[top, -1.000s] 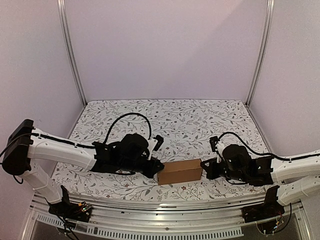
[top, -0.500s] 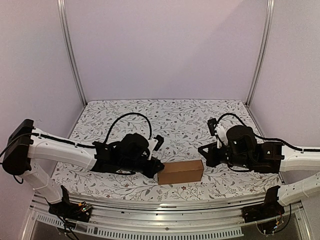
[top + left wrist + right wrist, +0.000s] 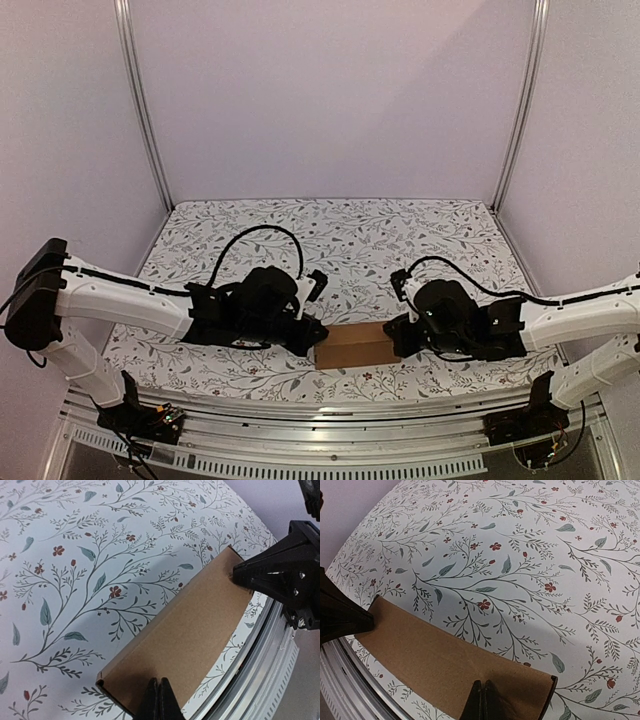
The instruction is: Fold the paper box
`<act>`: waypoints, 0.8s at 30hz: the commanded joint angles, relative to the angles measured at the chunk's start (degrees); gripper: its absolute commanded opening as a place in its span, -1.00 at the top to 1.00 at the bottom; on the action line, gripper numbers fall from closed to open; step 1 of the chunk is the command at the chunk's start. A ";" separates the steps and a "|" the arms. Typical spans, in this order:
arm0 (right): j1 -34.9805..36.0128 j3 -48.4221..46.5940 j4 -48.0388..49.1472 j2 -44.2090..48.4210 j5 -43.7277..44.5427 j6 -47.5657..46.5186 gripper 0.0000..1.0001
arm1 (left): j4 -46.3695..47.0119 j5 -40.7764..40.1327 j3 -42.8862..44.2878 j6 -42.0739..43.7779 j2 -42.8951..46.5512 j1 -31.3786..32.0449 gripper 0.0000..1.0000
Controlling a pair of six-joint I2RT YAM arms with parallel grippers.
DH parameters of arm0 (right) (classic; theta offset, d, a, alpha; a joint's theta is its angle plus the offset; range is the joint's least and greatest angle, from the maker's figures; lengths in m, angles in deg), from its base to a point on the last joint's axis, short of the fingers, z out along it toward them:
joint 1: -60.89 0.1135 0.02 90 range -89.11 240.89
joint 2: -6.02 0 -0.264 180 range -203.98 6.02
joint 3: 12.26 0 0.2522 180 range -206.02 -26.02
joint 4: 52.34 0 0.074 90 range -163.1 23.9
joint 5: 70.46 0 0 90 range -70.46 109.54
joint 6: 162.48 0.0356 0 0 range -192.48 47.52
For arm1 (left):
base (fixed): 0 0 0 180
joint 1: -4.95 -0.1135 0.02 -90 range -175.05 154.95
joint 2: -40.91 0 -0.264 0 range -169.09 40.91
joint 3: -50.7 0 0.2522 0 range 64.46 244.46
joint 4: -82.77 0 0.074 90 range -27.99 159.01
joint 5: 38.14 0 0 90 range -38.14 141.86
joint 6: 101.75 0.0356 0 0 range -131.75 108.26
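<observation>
The paper box (image 3: 354, 345) is a folded brown cardboard box lying flat near the table's front edge, between the two arms. My left gripper (image 3: 318, 335) is shut, and its tips (image 3: 159, 682) rest on the top of the box (image 3: 190, 630) at its left end. My right gripper (image 3: 393, 338) is shut too, with its tips (image 3: 481, 684) over the top of the box (image 3: 435, 660) at its right end. Neither gripper has anything between its fingers. In the top view, the right gripper's body hides the box's right end.
The table (image 3: 350, 235) carries a white cloth printed with leaves and flowers. A metal rail (image 3: 330, 408) runs along the front edge just in front of the box. Pale walls and two upright metal posts (image 3: 145, 110) close in the back and sides.
The right arm rose from beside the box's right end, swung left, and came down with its shut tips over that end. The left arm and the box stayed put.
</observation>
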 commanded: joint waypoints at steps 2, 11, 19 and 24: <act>1.08 -2.71 -5.93 3.04 1.65 -1.38 1.00 | -6.73 -0.13 -0.69 0.72 -1.12 -0.57 0.99; 1.09 -10.78 -12.21 4.98 6.15 -7.08 0.40 | -9.49 -2.52 1.72 3.67 2.61 -0.57 0.74; 0.32 -16.46 -19.51 6.32 10.75 -12.08 -0.95 | -15.75 -7.62 6.30 8.01 8.77 -0.77 0.01; -0.40 -18.88 -23.18 7.76 16.51 -13.54 -0.98 | -21.24 -10.52 10.52 9.52 11.57 -1.83 -0.89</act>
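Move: Both my shut grippers rest on the closed paper box's top. From my left hand its middle lies about 6 cm to the right, roughly level fore and aft, 3 cm lower; my right hand's tips are some 12 cm to the right of my left. From my right hand the box's middle is about 6 cm left and 3 cm below. The metal front rail runs roughly 9 cm behind both hands and 6 cm lower. I lift my right hand off the box first, up about 10 cm and slightly forward, fingers spreading fully and the wrist tipping up some 15 degrees. My left hand eases left along the lid as its fingers begin to open, then comes free, rising about 6 cm with its gripper more than half open. ##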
